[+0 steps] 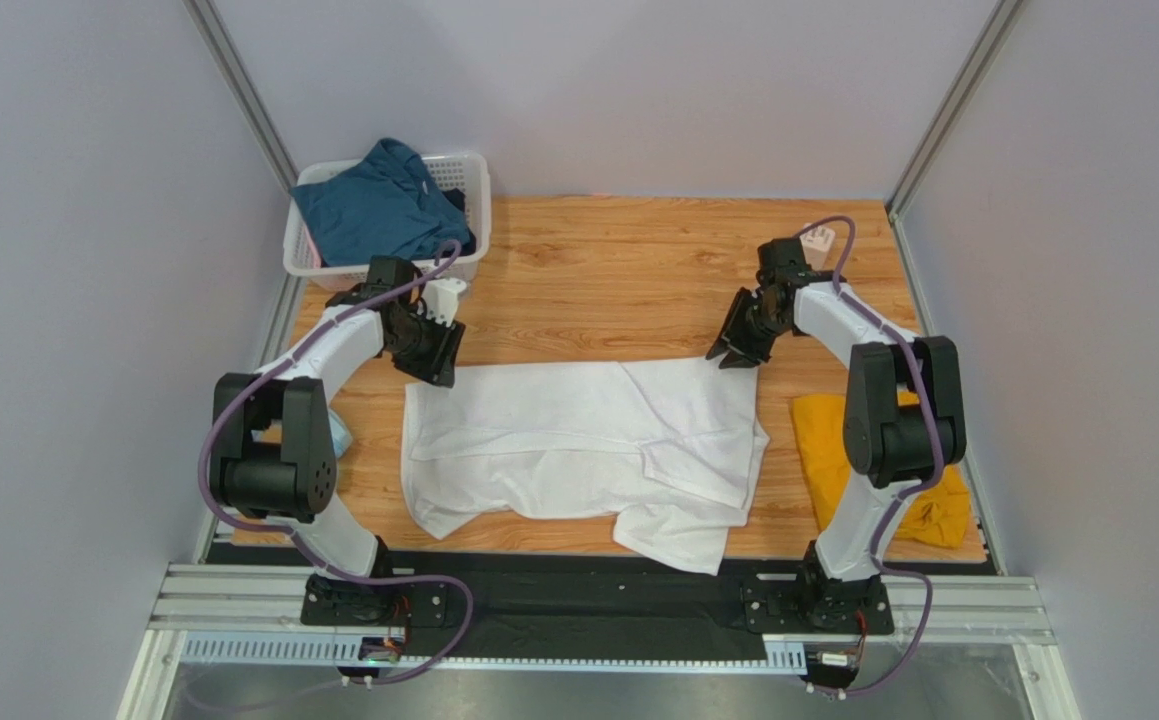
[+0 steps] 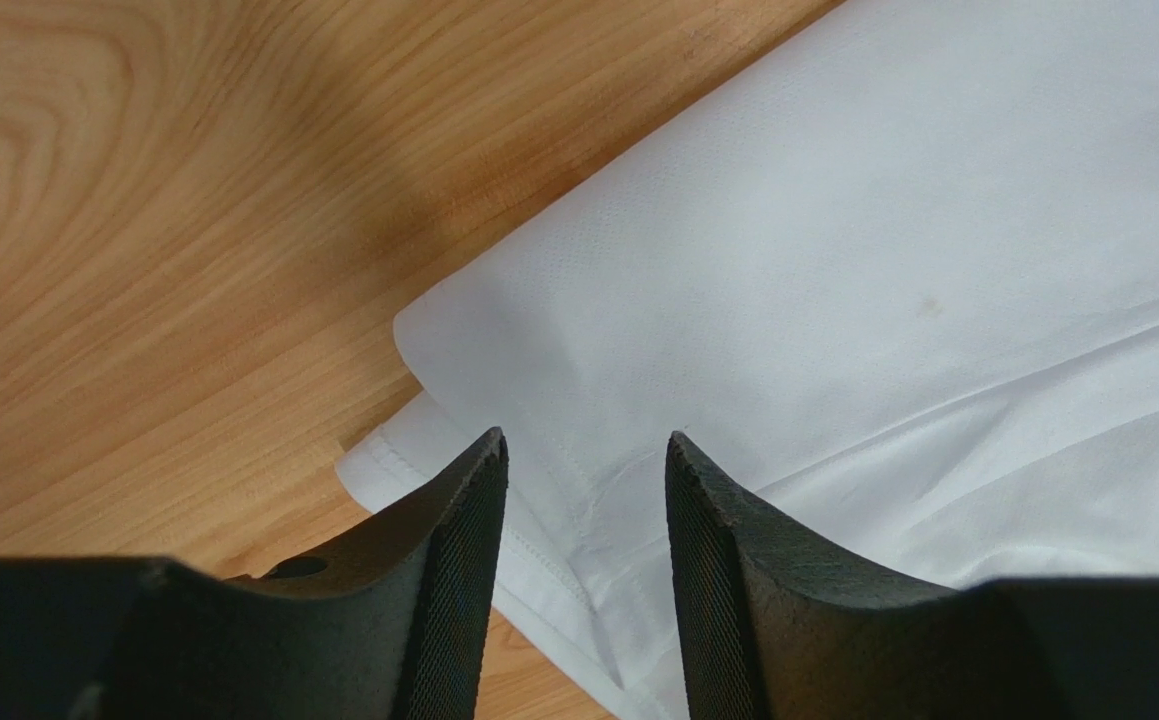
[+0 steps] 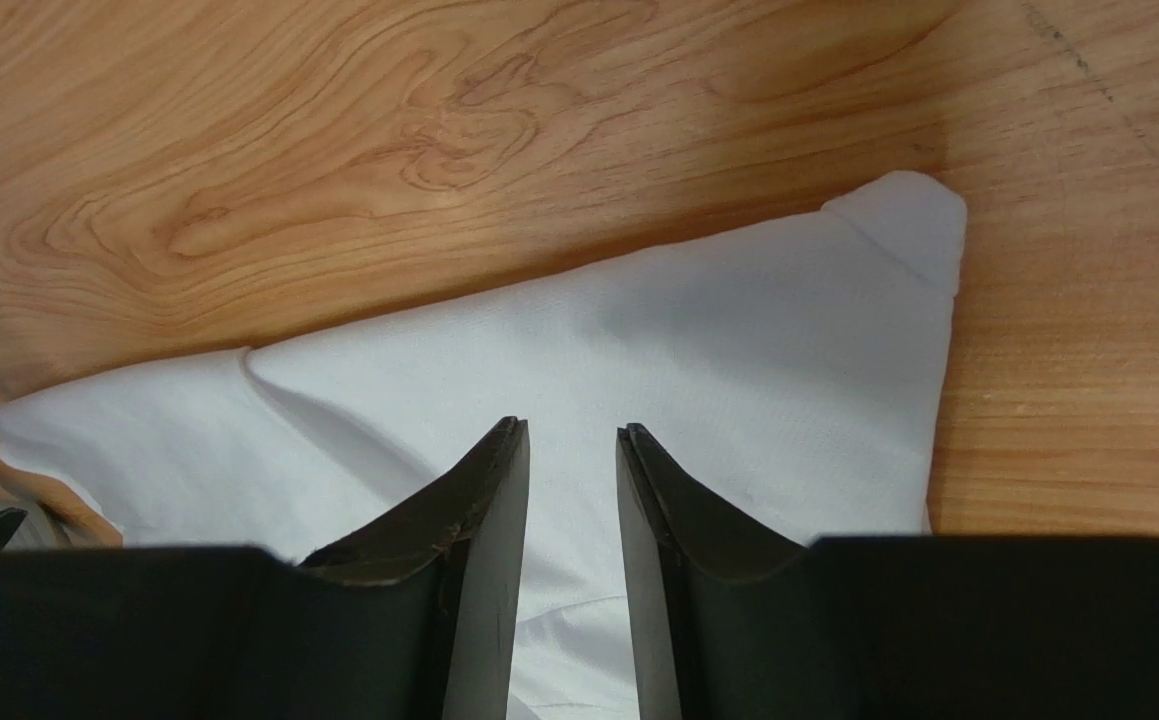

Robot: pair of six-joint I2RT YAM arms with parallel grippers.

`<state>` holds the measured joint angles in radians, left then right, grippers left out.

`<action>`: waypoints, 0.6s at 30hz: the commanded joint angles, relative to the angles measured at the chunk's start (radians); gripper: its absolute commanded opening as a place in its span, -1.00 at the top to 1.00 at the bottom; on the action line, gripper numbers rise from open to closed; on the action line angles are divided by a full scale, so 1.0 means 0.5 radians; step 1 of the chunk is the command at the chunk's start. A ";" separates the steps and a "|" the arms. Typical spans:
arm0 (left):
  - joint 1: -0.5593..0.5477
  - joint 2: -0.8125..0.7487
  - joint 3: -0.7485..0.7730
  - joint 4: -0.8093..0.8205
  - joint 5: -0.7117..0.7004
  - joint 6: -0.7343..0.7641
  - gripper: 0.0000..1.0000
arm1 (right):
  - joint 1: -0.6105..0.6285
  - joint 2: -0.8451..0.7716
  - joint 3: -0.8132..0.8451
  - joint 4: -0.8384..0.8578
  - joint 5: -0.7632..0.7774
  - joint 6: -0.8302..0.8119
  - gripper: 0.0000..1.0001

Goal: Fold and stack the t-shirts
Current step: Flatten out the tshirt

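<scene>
A white t-shirt (image 1: 585,443) lies partly folded in the middle of the wooden table. My left gripper (image 1: 435,357) hovers over the shirt's far left corner (image 2: 570,345); its jaws are open with nothing between them, only cloth underneath. Over the far right corner (image 3: 841,300) hangs my right gripper (image 1: 731,348), its jaws a narrow gap apart and empty. A dark teal-blue t-shirt (image 1: 375,203) is piled in the basket at the back left. A mustard-yellow t-shirt (image 1: 826,450) lies at the right, partly hidden behind the right arm.
The white lattice basket (image 1: 473,188) stands at the table's far left corner. A small pale-blue object (image 1: 342,435) peeks out beside the left arm. Grey walls close in on both sides and the back. Bare wood (image 1: 615,278) shows beyond the white shirt.
</scene>
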<state>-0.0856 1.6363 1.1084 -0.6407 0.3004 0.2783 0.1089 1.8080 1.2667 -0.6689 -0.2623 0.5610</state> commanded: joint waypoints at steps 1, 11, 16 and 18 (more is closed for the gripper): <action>-0.001 -0.030 -0.124 0.085 -0.061 0.054 0.01 | -0.003 0.124 0.087 0.046 0.040 0.019 0.35; 0.138 -0.085 -0.259 0.058 -0.058 0.066 0.09 | 0.000 0.057 0.013 0.040 -0.015 0.010 0.42; 0.138 -0.520 -0.330 -0.166 0.108 0.085 0.07 | 0.092 -0.449 -0.198 -0.012 0.052 -0.036 0.24; 0.134 -0.655 -0.345 -0.258 0.135 0.109 -0.04 | 0.178 -0.682 -0.278 -0.082 0.122 -0.057 0.20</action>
<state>-0.0162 1.4796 0.9417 -0.6689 0.2897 0.2970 0.1326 1.7237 1.1660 -0.6796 -0.2493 0.5579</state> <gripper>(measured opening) 0.479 0.380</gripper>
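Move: The t-shirt's far left corner lies just ahead of the left hand, about 2 cm out, 3 cm left and 4 cm below; the shirt's middle is some 18 cm right and 9 cm back, and the laundry basket about 26 cm ahead and 7 cm left. From the right hand, the shirt's far right corner is roughly 2 cm ahead, 5 cm right and 3 cm below, with the white block 18 cm ahead, 12 cm right, and the yellow cloth 15 cm back, 20 cm right. Both part-open grippers dip towards the shirt's far strip, then climb again and draw back from its far edge. The left sinks about 4 cm while sliding back and to its left, then rises nearly as much; the right drops some 3 cm straight down, pauses low, then lifts, pulling back about 3 cm. The fingers hold nothing and keep their gap. ##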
